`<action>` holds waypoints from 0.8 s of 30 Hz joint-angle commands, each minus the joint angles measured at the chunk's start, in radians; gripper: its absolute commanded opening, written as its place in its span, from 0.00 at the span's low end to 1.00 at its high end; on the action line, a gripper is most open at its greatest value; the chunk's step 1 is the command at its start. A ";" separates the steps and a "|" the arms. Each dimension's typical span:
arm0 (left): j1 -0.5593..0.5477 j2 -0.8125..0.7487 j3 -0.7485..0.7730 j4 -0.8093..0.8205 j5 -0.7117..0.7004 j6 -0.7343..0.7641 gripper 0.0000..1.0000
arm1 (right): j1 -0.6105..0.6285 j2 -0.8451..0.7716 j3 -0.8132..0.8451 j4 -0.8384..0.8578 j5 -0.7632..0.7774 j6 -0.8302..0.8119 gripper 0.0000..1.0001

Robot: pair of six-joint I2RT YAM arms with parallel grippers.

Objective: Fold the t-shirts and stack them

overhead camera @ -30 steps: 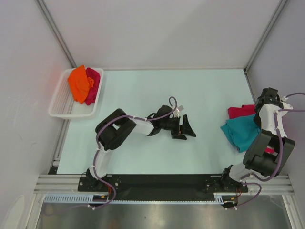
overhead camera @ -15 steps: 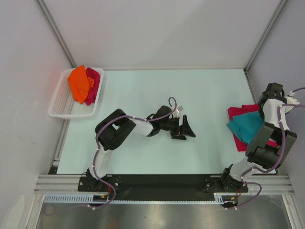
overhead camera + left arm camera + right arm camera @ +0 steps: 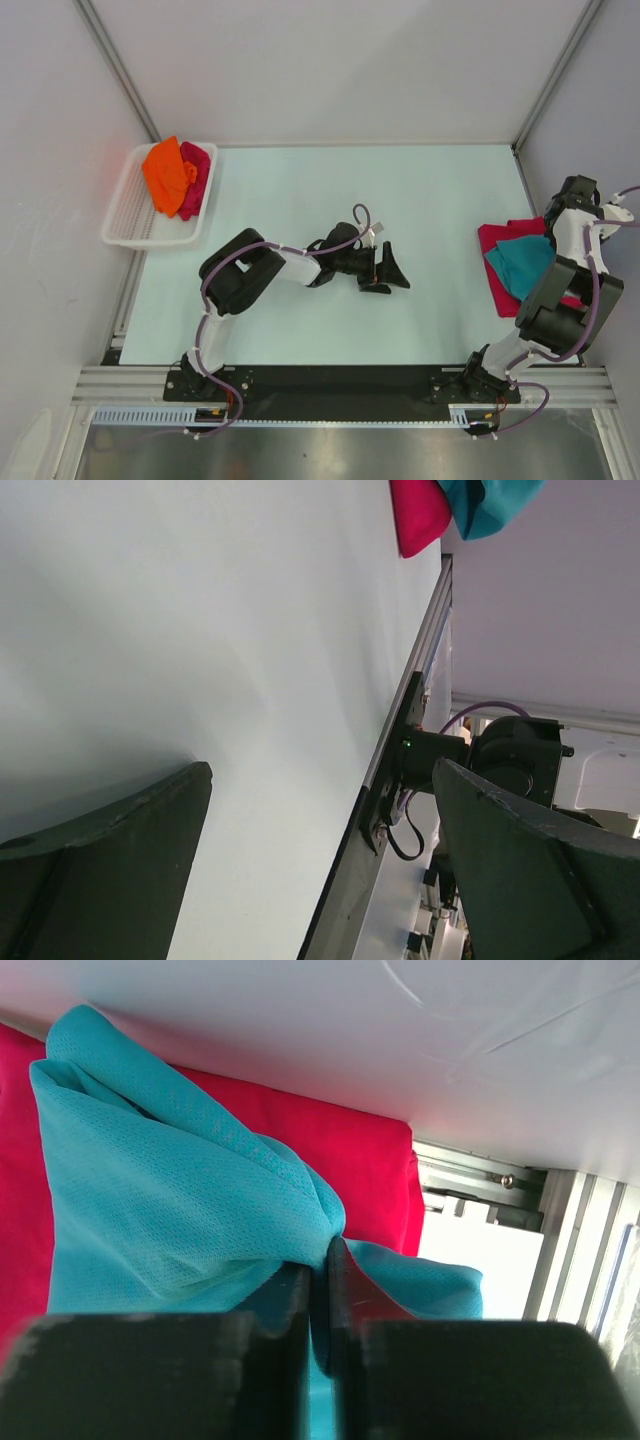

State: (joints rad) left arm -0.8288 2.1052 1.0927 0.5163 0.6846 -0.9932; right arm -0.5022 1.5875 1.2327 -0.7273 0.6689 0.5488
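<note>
A teal t-shirt [image 3: 522, 262] lies bunched on top of a crimson-pink t-shirt [image 3: 497, 238] at the table's right edge. In the right wrist view, my right gripper [image 3: 322, 1250] is shut on a pinched fold of the teal t-shirt [image 3: 170, 1210], with the crimson-pink t-shirt [image 3: 300, 1130] spread beneath. From above, the right arm covers its own fingers. My left gripper [image 3: 395, 270] rests open in the middle of the table, nothing between its fingers [image 3: 120, 830]. An orange t-shirt [image 3: 165, 172] and a second crimson-pink t-shirt [image 3: 197, 180] sit crumpled in the basket.
The white slatted basket [image 3: 125, 225] stands at the table's far left corner. Grey walls and metal frame rails [image 3: 555, 75] close in the table. The right arm is folded tight against the right wall. The black front rail [image 3: 385, 770] shows in the left wrist view.
The right gripper has drawn the teal t-shirt to the right, so it now lies more fully over the crimson-pink one. The left arm has not moved.
</note>
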 commanded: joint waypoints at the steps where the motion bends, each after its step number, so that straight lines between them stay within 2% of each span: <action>1: 0.008 -0.042 -0.031 0.013 -0.007 0.022 0.99 | 0.014 0.003 0.034 0.005 0.041 0.008 0.36; 3: 0.010 -0.042 -0.039 0.021 -0.005 0.019 0.99 | 0.030 0.006 0.044 -0.001 0.060 0.010 0.50; 4: 0.010 -0.042 -0.040 0.025 -0.005 0.018 1.00 | 0.034 0.009 0.048 -0.004 0.063 0.010 0.52; 14: 0.011 -0.034 -0.053 0.037 -0.002 0.016 1.00 | 0.134 -0.029 0.114 0.000 0.132 -0.029 0.54; 18: 0.014 -0.047 -0.060 0.042 -0.005 0.011 0.99 | 0.146 -0.021 0.099 -0.004 0.074 -0.010 0.53; 24: 0.023 -0.085 -0.089 0.030 -0.017 0.028 0.99 | 0.183 0.072 0.018 0.026 0.015 0.020 0.52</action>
State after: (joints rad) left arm -0.8207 2.0830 1.0389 0.5663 0.6846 -0.9939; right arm -0.3435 1.6043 1.2945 -0.7273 0.7151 0.5419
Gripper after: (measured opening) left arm 0.994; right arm 0.523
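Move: The right gripper still pinches the teal t-shirt near its wall-side edge. The red t-shirt where it is being laid has its middle about 8 cm to this hand's left, 2 cm ahead and some 11 cm below; the teal shirt's middle lies on top of that, also about 8 cm left and 2 cm ahead, some 10 cm below. From the idle left hand, the red t-shirt is about 34 cm right, 3 cm ahead and 5 cm below. Open the right gripper straight away to about half, letting go of the teal t-shirt, then carry it forward about 5 cm and left some 3 cm over the shirts, rising about 3 cm on the way and just starting to sink at the end. Turn the wrist a little counter-clockwise, under 10 degrees, and keep the fingers open. ##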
